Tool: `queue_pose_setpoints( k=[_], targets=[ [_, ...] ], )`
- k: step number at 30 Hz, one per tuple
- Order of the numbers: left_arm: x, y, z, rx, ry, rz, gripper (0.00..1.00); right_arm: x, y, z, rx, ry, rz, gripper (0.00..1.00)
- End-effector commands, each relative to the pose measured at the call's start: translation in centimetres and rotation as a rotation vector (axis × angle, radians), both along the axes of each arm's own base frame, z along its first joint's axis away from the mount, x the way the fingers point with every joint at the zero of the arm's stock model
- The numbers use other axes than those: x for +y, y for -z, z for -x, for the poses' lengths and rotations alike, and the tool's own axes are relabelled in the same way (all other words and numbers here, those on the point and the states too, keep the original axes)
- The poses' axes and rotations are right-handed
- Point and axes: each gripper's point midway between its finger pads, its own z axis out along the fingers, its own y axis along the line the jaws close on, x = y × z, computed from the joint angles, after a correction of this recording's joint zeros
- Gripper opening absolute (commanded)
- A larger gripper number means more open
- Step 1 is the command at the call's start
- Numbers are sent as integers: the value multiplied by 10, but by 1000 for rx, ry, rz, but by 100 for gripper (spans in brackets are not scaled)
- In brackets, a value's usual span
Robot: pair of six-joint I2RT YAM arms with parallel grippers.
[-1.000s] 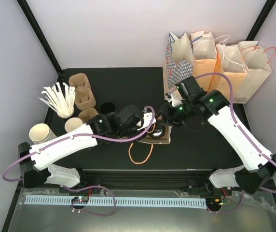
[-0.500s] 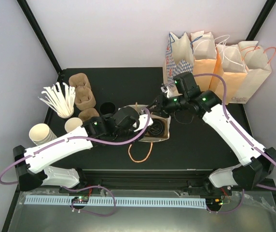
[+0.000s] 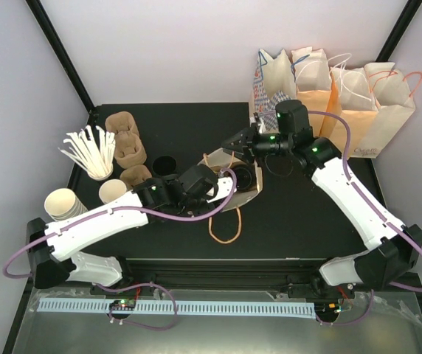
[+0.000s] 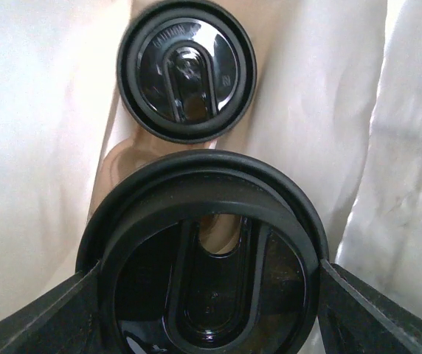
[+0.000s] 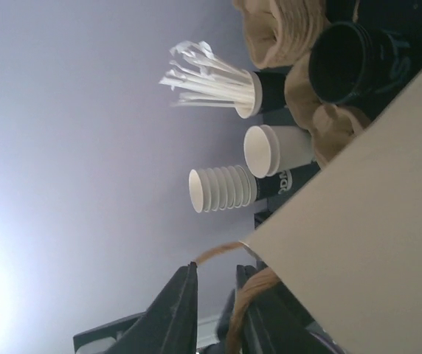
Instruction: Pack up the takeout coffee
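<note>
The takeout coffee shows in the left wrist view as a round black lid (image 4: 207, 258); its white side is hidden below the lid. My left gripper (image 4: 207, 295) is shut on it, one finger (image 4: 49, 313) on each side. It is held inside the tan paper bag (image 3: 249, 193), whose pale walls (image 4: 34, 147) surround it. A second black-lidded cup (image 4: 187, 70) sits deeper in the bag. In the top view my left gripper (image 3: 212, 186) is at the bag's mouth. My right gripper (image 3: 234, 144) holds up the bag's orange handle (image 5: 259, 291) beside the bag's panel (image 5: 358, 221).
The bag's other handle loop (image 3: 226, 228) hangs from the bag's front rim. At the left are a cup of white stirrers (image 3: 93, 151), brown cup carriers (image 3: 126, 140), a black cup (image 3: 165, 164) and cream cups (image 3: 63, 203). Several paper bags (image 3: 329, 96) stand at the back right.
My right gripper moved back and up, lifting the bag's rim and opening its mouth. My left gripper stayed in place in the bag with the cup. The loose handle loop shifted right.
</note>
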Motion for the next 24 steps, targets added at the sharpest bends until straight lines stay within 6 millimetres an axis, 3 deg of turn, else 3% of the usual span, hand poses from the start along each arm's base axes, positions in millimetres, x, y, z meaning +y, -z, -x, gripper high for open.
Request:
queue_pose_setpoints(
  k=[1,7,9,16,20,24],
  targets=[
    [1,10,-3,11,-5,-53,44,0,-34,-3,-33,4,-124,20],
    [-1,9,-9,-11,-14,-62,44,2,-47,-9,-2,29,-199,20],
    [-1,9,-13,-13,-34,-71,44,1,-54,-8,0,32,-203,26],
    [-3,17,-26,15,-79,-94,44,-21,-34,-10,80,105,-195,30],
    [-6,17,-39,19,-112,-103,44,-26,-33,-9,99,116,-199,30],
    [-15,11,-52,-1,-119,-97,44,-31,-23,-5,115,100,-160,44]
  ],
)
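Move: Below and ahead of the left hand, which holds a black-lidded coffee cup in the open bag's mouth, lies the carrier's empty pit: roughly 7 cm forward, 5 cm right and 14 cm down. The other lidded cup stands about 6 cm forward, 9 cm right and 8 cm below the hand; the near bag handle hangs 8 cm back, 4 cm right, 4 cm lower. The right hand has the far bag handle practically at its fingers, about 1 cm back, left and below. Lowering the held cup deeper into the bag by some 2.5 cm, the left hand then carries it about 3.5 cm forward towards the empty pit, its grip unchanged. The right hand eases a little forward and up, then shifts 2 to 3 cm to its right, turning about 15 degrees and opening its fingers somewhat, with the far handle still looped at them. ##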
